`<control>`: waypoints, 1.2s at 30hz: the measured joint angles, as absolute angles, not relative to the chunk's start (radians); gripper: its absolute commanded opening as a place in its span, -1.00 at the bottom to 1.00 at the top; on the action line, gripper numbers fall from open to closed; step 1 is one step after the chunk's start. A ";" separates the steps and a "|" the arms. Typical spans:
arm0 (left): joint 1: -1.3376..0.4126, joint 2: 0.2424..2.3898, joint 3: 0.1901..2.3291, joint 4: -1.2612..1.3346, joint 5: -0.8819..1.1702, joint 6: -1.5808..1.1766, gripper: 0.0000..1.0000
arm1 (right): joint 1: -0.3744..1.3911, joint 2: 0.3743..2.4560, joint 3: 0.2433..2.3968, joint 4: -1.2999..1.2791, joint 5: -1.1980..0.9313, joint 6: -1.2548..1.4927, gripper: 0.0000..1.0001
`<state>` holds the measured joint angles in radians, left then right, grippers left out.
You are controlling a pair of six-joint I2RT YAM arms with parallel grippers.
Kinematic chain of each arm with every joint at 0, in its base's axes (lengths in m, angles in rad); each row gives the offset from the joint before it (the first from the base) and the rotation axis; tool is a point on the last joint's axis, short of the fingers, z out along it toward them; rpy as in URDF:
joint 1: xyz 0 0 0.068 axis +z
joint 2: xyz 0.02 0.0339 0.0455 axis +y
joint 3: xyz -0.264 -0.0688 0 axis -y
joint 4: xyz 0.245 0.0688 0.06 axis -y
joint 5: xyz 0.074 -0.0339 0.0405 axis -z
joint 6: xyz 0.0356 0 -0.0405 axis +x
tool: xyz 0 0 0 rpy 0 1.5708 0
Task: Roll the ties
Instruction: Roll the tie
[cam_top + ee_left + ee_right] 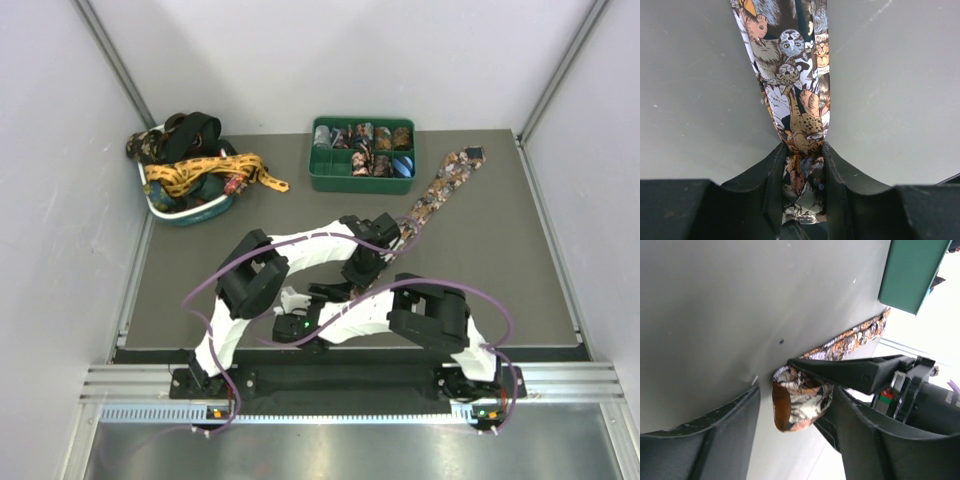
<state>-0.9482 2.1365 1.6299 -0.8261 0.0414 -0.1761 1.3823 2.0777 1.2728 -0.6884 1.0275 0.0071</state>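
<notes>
A brown animal-print tie [440,190] lies diagonally across the mat, its near end wound into a small roll [800,400]. My left gripper [365,265] is shut on that rolled end, and in the left wrist view the tie [795,75] runs away from between the left gripper's [804,148] jaws. My right gripper [796,391] stands open around the roll from the side. Its left finger is apart from the roll and its right finger sits beside the left gripper's black fingers [855,372]. In the top view the right gripper [345,288] is just below the left one.
A green compartment tray [320,175] at the back centre holds several rolled ties [365,137]; its wall [912,275] shows in the right wrist view. A teal basket [200,215] at back left is piled with loose ties [200,170]. Purple cables loop over both arms.
</notes>
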 measured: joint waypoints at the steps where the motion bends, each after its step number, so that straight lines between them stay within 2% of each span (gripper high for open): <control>1: -0.948 2.138 1.633 -0.831 0.041 -0.176 -0.27 | 1.380 2.085 1.281 -0.694 1.028 0.007 0.15; 17: -0.948 2.150 1.650 -0.850 0.040 -0.173 -0.29 | 1.372 2.172 1.361 -0.818 1.079 0.098 0.15; 22: -0.948 2.152 1.653 -0.854 0.040 -0.173 -0.31 | 1.371 2.186 1.362 -0.844 1.101 0.140 0.05; 25: -0.948 2.152 1.654 -0.857 0.041 -0.173 -0.31 | 1.369 2.198 1.362 -0.860 1.118 0.158 -0.09; 31: -0.949 2.152 1.654 -0.859 0.041 -0.173 -0.31 | 1.369 2.212 1.364 -0.872 1.135 0.186 -0.06; 36: -0.949 2.152 1.655 -0.861 0.041 -0.173 -0.29 | 1.356 2.223 1.371 -0.879 1.127 0.203 -0.56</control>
<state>-0.9493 2.1525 1.6550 -0.8612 0.0414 -0.1734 1.3560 2.2230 1.3708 -0.8787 1.1275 0.2028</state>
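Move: The tie's short loose end lies between my open right fingers, about 1 cm ahead, 1 cm to the right and 1 cm below. My left fingertips, pinching the tie, are some 2 cm ahead, 3 cm to the right and 2 cm below my right hand; from them the loose end is about 1 cm back and 2 cm left. The green box lies roughly 28 cm ahead and 3 cm right of my right hand, the tie's far end about 29 cm ahead and 28 cm right. I close my right fingers by about half onto the tie's loose end, squeezing it between the upper and lower finger, while easing the hand about 2 cm to the right, with a centimetre or so forward and down, in towards my left fingertips. The right wrist turns slightly, some 10 degrees in all. My left hand stays put, fingers pointing down, and keeps its pinch on the tie as an anchor. ##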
